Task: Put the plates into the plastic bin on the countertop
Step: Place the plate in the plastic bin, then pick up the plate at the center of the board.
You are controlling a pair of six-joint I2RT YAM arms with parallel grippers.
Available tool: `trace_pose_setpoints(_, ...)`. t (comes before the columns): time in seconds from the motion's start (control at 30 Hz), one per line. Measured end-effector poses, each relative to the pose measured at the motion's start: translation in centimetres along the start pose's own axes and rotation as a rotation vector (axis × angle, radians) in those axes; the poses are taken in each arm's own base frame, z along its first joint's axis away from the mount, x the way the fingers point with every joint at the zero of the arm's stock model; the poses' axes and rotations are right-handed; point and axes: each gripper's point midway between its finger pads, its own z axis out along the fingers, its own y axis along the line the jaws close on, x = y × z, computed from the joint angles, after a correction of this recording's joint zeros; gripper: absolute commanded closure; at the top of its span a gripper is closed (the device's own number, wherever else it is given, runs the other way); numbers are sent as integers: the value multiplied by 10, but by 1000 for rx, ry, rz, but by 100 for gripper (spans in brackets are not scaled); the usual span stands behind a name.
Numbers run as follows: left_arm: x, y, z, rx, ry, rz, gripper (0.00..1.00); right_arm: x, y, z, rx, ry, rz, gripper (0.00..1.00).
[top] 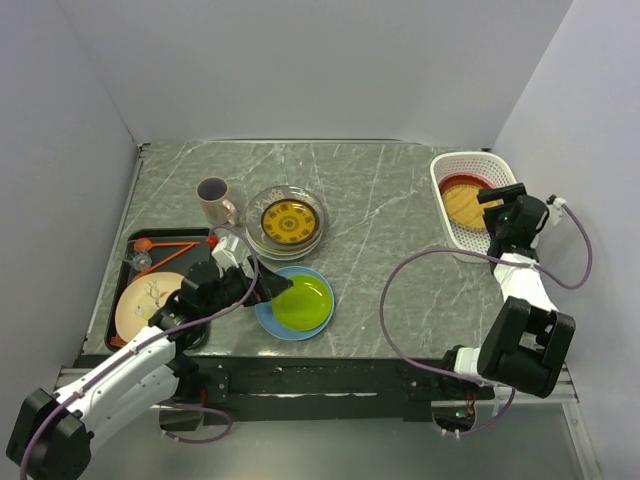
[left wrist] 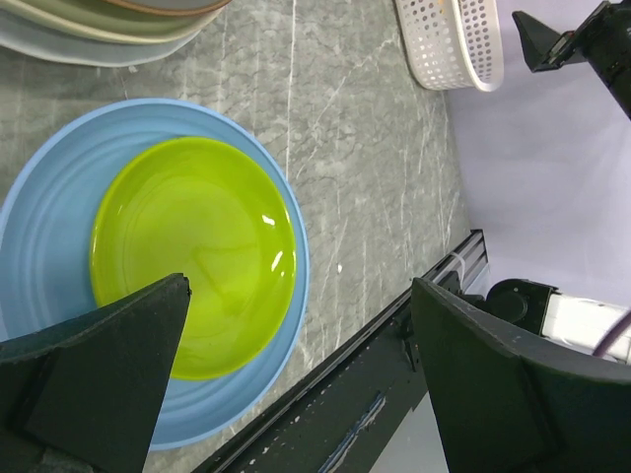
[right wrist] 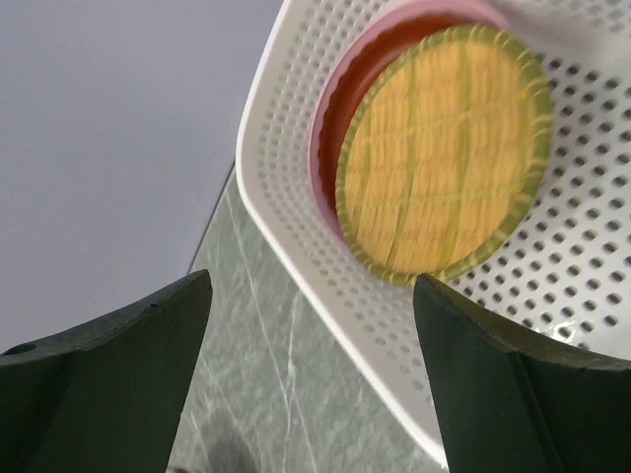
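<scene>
The white plastic bin [top: 452, 172] stands at the far right of the countertop [top: 390, 200]. Inside it a yellow-patterned plate [right wrist: 444, 158] lies on a pink plate [right wrist: 330, 128]. My right gripper [right wrist: 311, 286] hangs open above the bin's right side, holding nothing. A green plate [left wrist: 192, 251] rests on a blue plate [left wrist: 59, 197] at the front centre. My left gripper [left wrist: 299, 296] is open, its jaws spread across the left edge of these two plates.
A stack of plates [top: 287, 222] topped by a dark yellow-patterned one stands behind the green plate. A beige mug [top: 214, 200] is left of it. A black tray [top: 135, 255] at the left holds a beige plate [top: 150, 300] and orange utensils. Grey walls enclose the counter.
</scene>
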Motion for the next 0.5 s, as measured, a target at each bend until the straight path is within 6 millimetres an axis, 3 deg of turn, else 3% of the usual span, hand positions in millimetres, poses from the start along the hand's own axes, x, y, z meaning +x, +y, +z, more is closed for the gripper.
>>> trace_pose_setpoints(0.37, 11, 21, 0, -94, 43, -23, 1, 77, 47, -21, -118, 155, -157, 10)
trace_pose_setpoints(0.5, 16, 33, 1, -148, 57, -34, 1, 106, 48, -32, -144, 220, -186, 11)
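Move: The green plate, lying on the larger blue plate, is about 45 cm to the right hand's left, 26 cm back and some 16 cm below. The glass plate stack lies roughly 47 cm to its left and 6 cm back; the plastic bin with the woven plate in it is almost straight below. From the left hand, the green plate is about 8 cm right, 5 cm back and 12 cm down. Empty and touching nothing, the right hand sweeps some 12 cm left, nearly level, from above the plastic bin towards the green plate, swinging about 20 degrees counter-clockwise with its fingers kept wide open. The left hand, also wide open, sinks about 3 cm beside the green plate, drifting slightly left and tipping its fingers down. ##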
